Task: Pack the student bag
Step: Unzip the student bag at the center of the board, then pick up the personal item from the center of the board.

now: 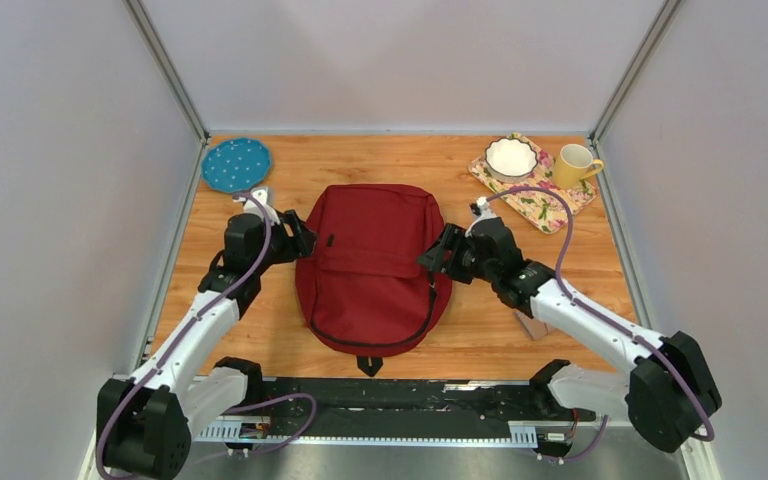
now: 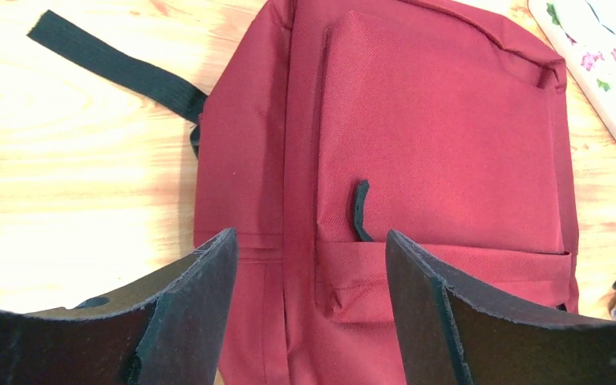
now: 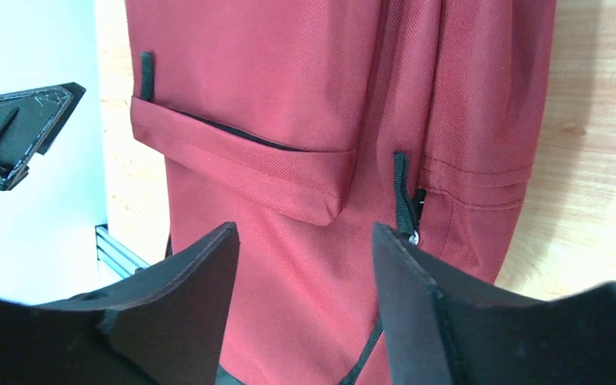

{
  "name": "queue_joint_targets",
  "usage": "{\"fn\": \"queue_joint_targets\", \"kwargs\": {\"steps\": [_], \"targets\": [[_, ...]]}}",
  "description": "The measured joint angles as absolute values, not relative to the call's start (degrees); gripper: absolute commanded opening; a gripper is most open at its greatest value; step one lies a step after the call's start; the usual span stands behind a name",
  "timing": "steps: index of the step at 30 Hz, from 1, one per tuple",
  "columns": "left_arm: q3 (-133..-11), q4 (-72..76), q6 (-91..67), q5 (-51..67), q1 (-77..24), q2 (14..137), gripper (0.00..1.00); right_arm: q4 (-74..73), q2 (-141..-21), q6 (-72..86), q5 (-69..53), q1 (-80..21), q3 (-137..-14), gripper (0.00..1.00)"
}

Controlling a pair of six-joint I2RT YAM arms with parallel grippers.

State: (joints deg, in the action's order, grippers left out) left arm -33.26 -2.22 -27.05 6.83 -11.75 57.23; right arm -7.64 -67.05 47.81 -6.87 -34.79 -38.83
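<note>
The student bag (image 1: 375, 265), dark red with black zippers, lies flat in the middle of the wooden table. My left gripper (image 1: 305, 240) hovers at its left edge, open, with only red fabric showing between the fingers (image 2: 200, 297). From the left wrist I see the bag (image 2: 441, 120), a black zipper pull (image 2: 359, 210) and a black strap (image 2: 112, 64) lying on the wood. My right gripper (image 1: 435, 255) is at the bag's right edge, also open and holding nothing. In the right wrist view the bag (image 3: 289, 80) shows its front pocket flap (image 3: 241, 164) and a zipper pull (image 3: 402, 188) beside the right finger.
A blue dotted plate (image 1: 236, 165) sits at the back left. A floral tray (image 1: 550, 205) at the back right carries a white bowl (image 1: 511, 157), with a yellow mug (image 1: 575, 165) beside it. A small brown object (image 1: 532, 325) lies by the right arm. Walls enclose the table.
</note>
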Motion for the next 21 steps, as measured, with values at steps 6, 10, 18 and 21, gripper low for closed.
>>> {"fn": "queue_joint_targets", "kwargs": {"steps": [6,10,18,21], "targets": [[-31.4,-6.5,-26.7,7.0,-11.6,50.0,0.76,-14.5,-59.1,45.4,-1.1,-34.5,-39.9,0.79],[-29.4,-11.1,-26.6,8.2,-11.6,43.9,0.76,-20.6,-51.4,43.3,5.4,-34.0,-39.9,0.87],[-29.4,-22.7,-22.5,8.5,-11.5,36.7,0.79,-35.9,-44.1,40.6,19.5,-33.2,-40.5,0.91],[-29.2,-25.0,-21.0,8.7,-11.5,34.7,0.80,-40.2,-44.2,40.5,22.4,-33.2,-40.6,0.92]]}}
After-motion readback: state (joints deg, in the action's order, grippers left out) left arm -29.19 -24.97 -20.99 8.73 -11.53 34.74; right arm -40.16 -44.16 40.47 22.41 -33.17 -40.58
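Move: The student bag's middle lies about 14 cm to the left hand's right, 6 cm back and 6 cm below; the small pocket tab is 4 cm to that hand's right, 1 cm ahead. From the right hand, the bag's middle is some 13 cm left and 3 cm back. The zip pull lies 4 cm back and 1 cm right, just below; the card wallet is some 22 cm right and 14 cm back on the table. Already clear of the cloth, both open hands draw off the student bag. The right sweeps about 15 cm to its right towards the card wallet's side, arching up and sinking again while drifting a little back, opening wider and turning clockwise as its left side dips. The left slides back some 8 cm along the bag's left edge, fingers still open. ##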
